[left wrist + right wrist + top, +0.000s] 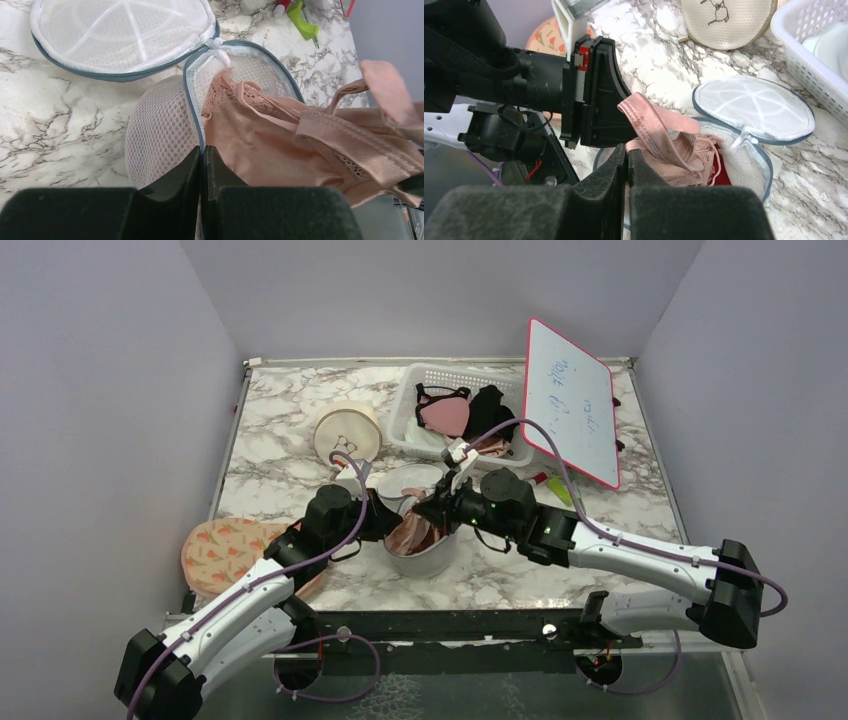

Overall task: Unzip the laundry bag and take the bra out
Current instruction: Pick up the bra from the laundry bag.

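Observation:
The white mesh laundry bag (432, 558) stands near the table's front, its zip open and its round lid (122, 32) flipped back flat beside it. A pink bra (280, 145) bulges out of the opening, with a strap looped up (651, 127). My left gripper (202, 150) is shut on the bag's grey-blue zip rim (192, 107) at the near left side. My right gripper (626, 149) is shut on the bra's pink fabric just above the bag, close to the left gripper's body (594, 95). Something red (719, 172) shows deeper inside the bag.
A cream round case with a black drawing (347, 433) stands behind the bag. A white basket (455, 412) with garments and a tilted whiteboard (570, 400) are at the back right. A peach patterned pouch (225, 548) lies at the front left. A green item (302, 20) lies to the right.

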Tool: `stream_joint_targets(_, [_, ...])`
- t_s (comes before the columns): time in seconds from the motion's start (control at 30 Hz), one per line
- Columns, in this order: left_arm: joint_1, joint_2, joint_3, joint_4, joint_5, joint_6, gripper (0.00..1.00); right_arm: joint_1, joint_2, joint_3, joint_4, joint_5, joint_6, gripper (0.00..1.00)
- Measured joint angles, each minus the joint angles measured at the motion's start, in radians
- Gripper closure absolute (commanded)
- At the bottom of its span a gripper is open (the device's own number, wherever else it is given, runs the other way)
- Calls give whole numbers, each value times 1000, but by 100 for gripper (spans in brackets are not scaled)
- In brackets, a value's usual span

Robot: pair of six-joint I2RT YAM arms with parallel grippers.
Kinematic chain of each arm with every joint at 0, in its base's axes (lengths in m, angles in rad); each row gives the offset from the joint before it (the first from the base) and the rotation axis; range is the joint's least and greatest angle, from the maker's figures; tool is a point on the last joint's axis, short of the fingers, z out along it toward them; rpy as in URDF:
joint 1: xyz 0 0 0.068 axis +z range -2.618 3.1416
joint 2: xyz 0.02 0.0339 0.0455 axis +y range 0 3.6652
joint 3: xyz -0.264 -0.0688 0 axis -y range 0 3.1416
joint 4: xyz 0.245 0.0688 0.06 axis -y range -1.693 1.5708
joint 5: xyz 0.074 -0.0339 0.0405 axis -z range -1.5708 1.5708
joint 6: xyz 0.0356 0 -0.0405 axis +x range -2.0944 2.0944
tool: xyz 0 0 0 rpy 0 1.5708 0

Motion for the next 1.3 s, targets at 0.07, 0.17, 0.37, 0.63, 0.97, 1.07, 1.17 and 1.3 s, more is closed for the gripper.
stream_joint_targets(0.07, [0,4,0,0,-2,0,100,0,-3,6,-2,-2,-5,99])
stream_joint_targets(0.17, [0,7,0,-3,-4,1,100,0,-3,33,-11,-4,-11,99])
stream_joint_targets(0.37, [0,10,0,-3,-5,5,100,0,-3,103,-14,-5,-32,99])
stream_joint_targets(0.63, [0,11,0,-5,-7,8,100,0,0,257,-39,-2,-67,99])
stream_joint_targets(0.97, [0,11,0,-5,-7,17,100,0,51,503,-65,82,-151,99])
stream_joint_targets(1.07, [0,8,0,-5,-7,19,100,0,86,570,-82,150,-193,99])
stream_joint_targets(1.17, [0,0,0,-5,-7,21,100,0,133,643,-88,232,-242,99])
stream_joint_targets(1.3, [0,-6,0,-5,-7,22,100,-31,182,702,-87,304,-296,99])
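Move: The bra already hangs from the right fingers, its middle about 6 cm below and 3 cm back, lower part still in the laundry bag; the bag's middle is some 4 cm back, 2 cm right and 15 cm down. The white basket lies roughly 20 cm ahead, 11 cm right and 18 cm below that hand. From the left hand, pinching the bag's rim, the bra is about 4 cm right, 1 cm back and 2 cm above. Left keeps pinching the rim; right lifts the held bra clear about 24 cm, then forward some 9 cm. ##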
